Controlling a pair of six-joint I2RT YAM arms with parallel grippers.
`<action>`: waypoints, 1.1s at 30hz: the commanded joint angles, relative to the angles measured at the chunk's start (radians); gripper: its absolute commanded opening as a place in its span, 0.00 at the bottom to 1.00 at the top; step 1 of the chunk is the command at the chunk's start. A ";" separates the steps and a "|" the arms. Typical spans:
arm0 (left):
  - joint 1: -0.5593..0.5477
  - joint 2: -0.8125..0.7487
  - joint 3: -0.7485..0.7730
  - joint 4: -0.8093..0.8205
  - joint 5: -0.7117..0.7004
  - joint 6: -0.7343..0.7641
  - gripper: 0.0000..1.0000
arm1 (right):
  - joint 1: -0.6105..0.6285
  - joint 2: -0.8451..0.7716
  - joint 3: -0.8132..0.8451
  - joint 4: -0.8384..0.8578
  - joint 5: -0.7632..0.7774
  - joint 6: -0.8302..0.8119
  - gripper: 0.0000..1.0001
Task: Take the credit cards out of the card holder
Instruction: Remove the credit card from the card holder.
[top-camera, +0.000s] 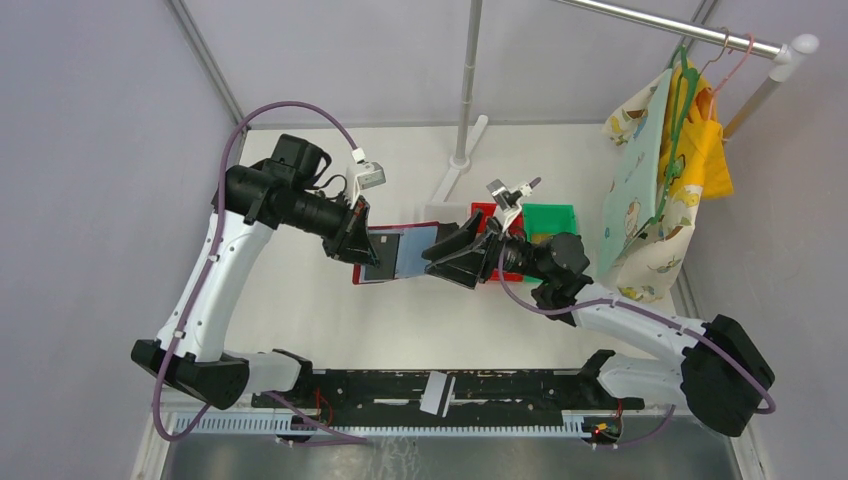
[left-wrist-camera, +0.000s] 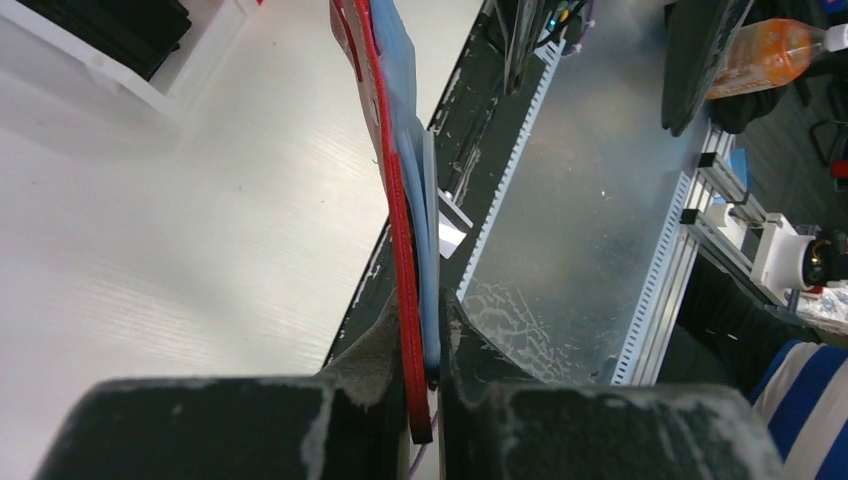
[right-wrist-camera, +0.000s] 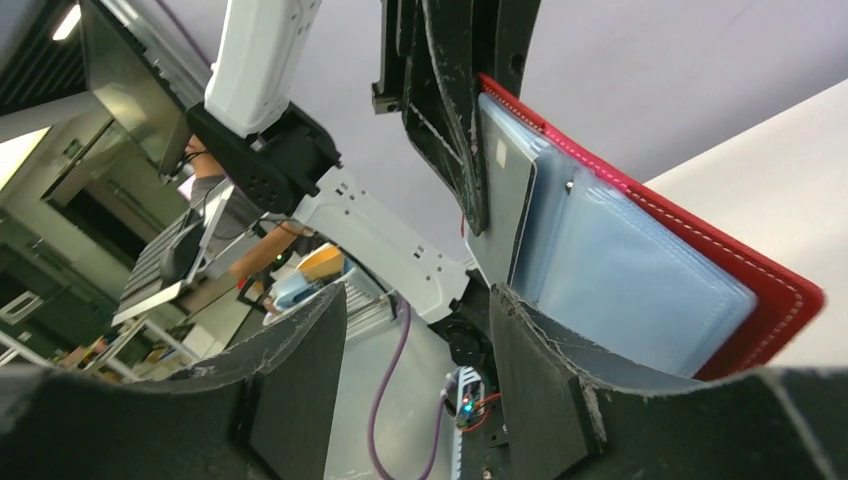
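My left gripper (top-camera: 358, 238) is shut on the left edge of the card holder (top-camera: 392, 257), a red wallet held open above the table with its grey-blue pockets facing up. In the left wrist view the gripper (left-wrist-camera: 425, 325) pinches the red cover (left-wrist-camera: 398, 200) edge-on. A silvery-grey credit card (right-wrist-camera: 505, 195) sits in a pocket next to the left fingers (right-wrist-camera: 450, 110). My right gripper (top-camera: 447, 256) is open and empty at the wallet's right edge. In the right wrist view the gripper (right-wrist-camera: 415, 310) has the wallet (right-wrist-camera: 640, 275) outside its right finger, not between the jaws.
A white bin stands behind the wallet, red (top-camera: 484, 212) and green (top-camera: 550, 218) bins to its right. A pole stand (top-camera: 462, 150) is at the back, and clothes (top-camera: 655, 190) hang at the right. A pale flat piece (top-camera: 437, 392) lies on the black rail at the front.
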 joint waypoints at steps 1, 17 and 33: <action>-0.002 -0.007 0.044 -0.019 0.098 0.035 0.02 | 0.022 0.036 0.043 0.118 -0.073 0.029 0.59; -0.002 -0.006 0.038 -0.019 0.133 0.021 0.02 | 0.092 0.233 0.128 0.259 -0.056 0.079 0.52; -0.004 -0.026 0.032 -0.019 0.154 0.037 0.20 | 0.124 0.363 0.132 0.589 0.011 0.237 0.19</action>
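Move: The left hand still pinches the open card holder by its left end. The credit card in its near pocket has its middle about 3 cm to the right of the left fingertips and 2 cm below them. From the open right hand, that card is about 7 cm to the left, level fore-and-aft and about level in height. The card holder's free end lies about 3 cm ahead of the right hand, just on the far side of its fingers. Straddling the credit card's exposed edge beside the left fingertips, the right fingers close to a narrow gap around it after the right hand has gone about 5 cm left along the holder. On the way it dips some 3 cm and comes back up, turning roughly 10 degrees counter-clockwise. The left hand keeps its pinch on the holder, easing back and slightly up. ##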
